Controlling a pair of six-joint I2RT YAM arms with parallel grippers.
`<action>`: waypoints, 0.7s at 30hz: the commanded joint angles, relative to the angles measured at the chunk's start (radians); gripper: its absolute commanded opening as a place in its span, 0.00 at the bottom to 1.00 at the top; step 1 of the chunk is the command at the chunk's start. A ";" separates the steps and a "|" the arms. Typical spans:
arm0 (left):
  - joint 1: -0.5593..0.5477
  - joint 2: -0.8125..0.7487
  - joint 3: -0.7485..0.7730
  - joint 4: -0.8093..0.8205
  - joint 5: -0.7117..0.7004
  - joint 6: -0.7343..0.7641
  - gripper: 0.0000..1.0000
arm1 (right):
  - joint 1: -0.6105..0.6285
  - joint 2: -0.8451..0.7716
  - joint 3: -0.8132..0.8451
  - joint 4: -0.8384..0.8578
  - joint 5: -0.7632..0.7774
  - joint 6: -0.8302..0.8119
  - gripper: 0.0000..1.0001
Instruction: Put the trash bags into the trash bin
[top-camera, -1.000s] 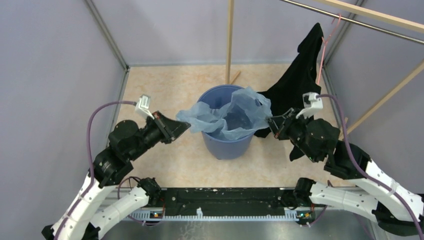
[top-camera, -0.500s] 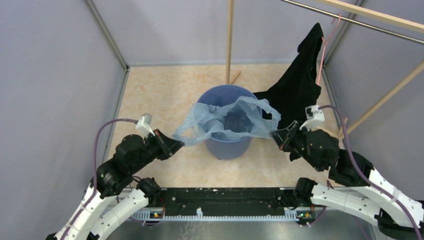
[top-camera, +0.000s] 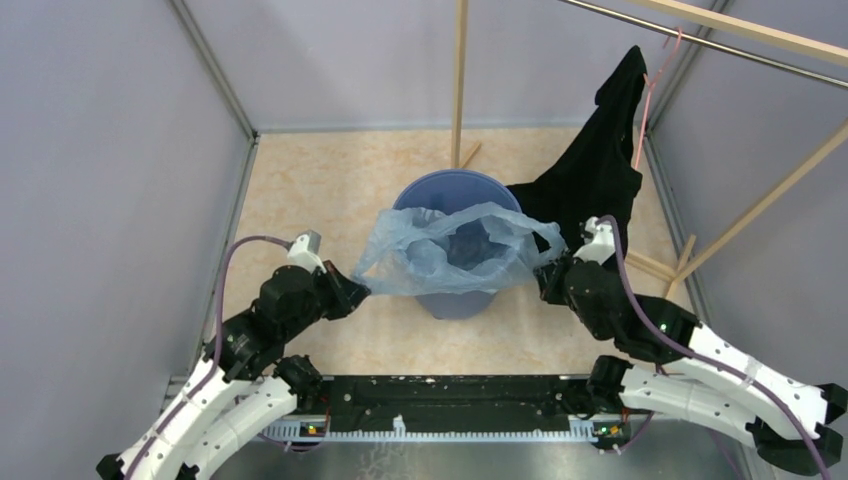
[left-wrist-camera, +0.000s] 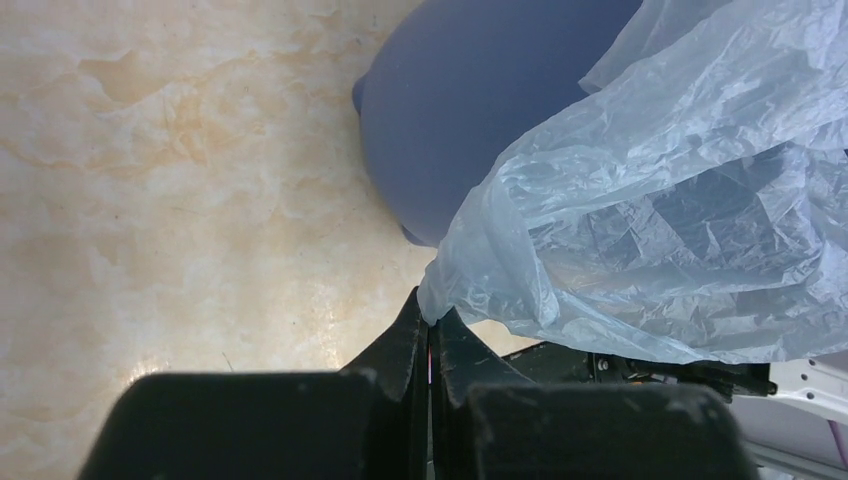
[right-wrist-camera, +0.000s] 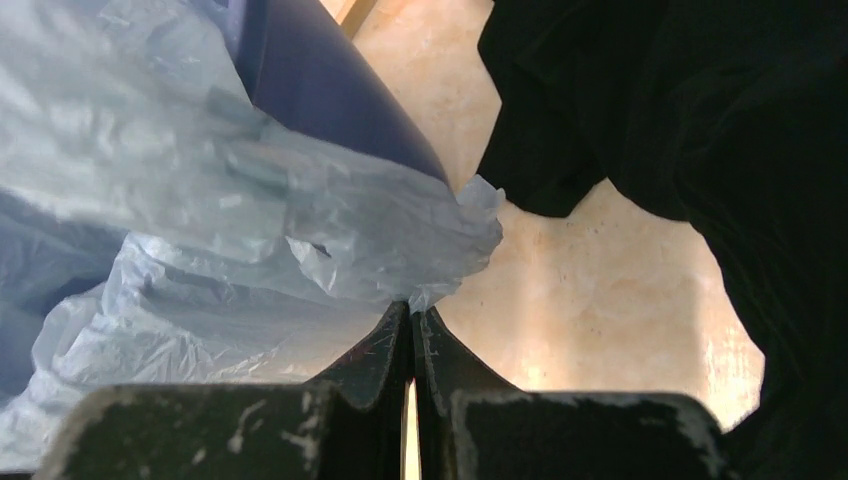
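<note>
The light-blue trash bag (top-camera: 450, 255) is stretched open over the near side of the round blue trash bin (top-camera: 452, 190). Part of the bag hangs inside the bin and part drapes down its front. My left gripper (top-camera: 362, 291) is shut on the bag's left edge, left of the bin. My right gripper (top-camera: 545, 272) is shut on the bag's right edge, right of the bin. In the left wrist view the pinched bag (left-wrist-camera: 650, 200) rises from the left gripper (left-wrist-camera: 431, 312) beside the bin wall (left-wrist-camera: 460, 110). In the right wrist view the bag (right-wrist-camera: 250, 230) bunches at the right gripper (right-wrist-camera: 412, 306).
A black garment (top-camera: 590, 170) on a pink hanger hangs from a rail just right of the bin, close behind my right gripper. A wooden post (top-camera: 459, 80) stands behind the bin. Grey walls enclose the marbled floor (top-camera: 330, 180) on three sides.
Both arms have drawn back towards the near edge, and the bag's held edges have come nearer and lower with them. The bag now covers more of the bin's front.
</note>
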 joint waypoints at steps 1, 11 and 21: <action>0.002 0.029 -0.023 0.133 -0.039 0.056 0.00 | -0.006 0.049 -0.063 0.205 0.094 -0.128 0.00; 0.002 0.268 0.001 0.243 -0.167 0.148 0.00 | -0.054 0.165 -0.125 0.383 0.059 -0.259 0.20; 0.001 0.153 0.091 0.048 -0.081 0.204 0.42 | -0.054 -0.058 0.077 0.023 -0.291 -0.241 0.77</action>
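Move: Both hands already pinch opposite corners of the trash bag, which spans the bin mouth. From the left hand the trash bin's middle lies about 14 cm ahead, 20 cm right and 8 cm lower; the bag's middle is some 9 cm ahead and 21 cm right. From the right hand the bin is about 11 cm ahead and 20 cm left, the bag 6 cm ahead and 20 cm left, the black cloth roughly 15 cm ahead and 10 cm right. Both hands carry the pinched bag corners forward about 5 cm and down 3 to 4 cm beside the near part of the bin, the right also edging a couple of centimetres left towards it, while the wrists roll some 10 degrees in opposite senses. At the end of that push the fingers open, the right first and to over half, the left to about a third, releasing the pinched plastic; the left then lifts about 2.5 cm and the right draws back some 4 cm while rising about as much as the left. ##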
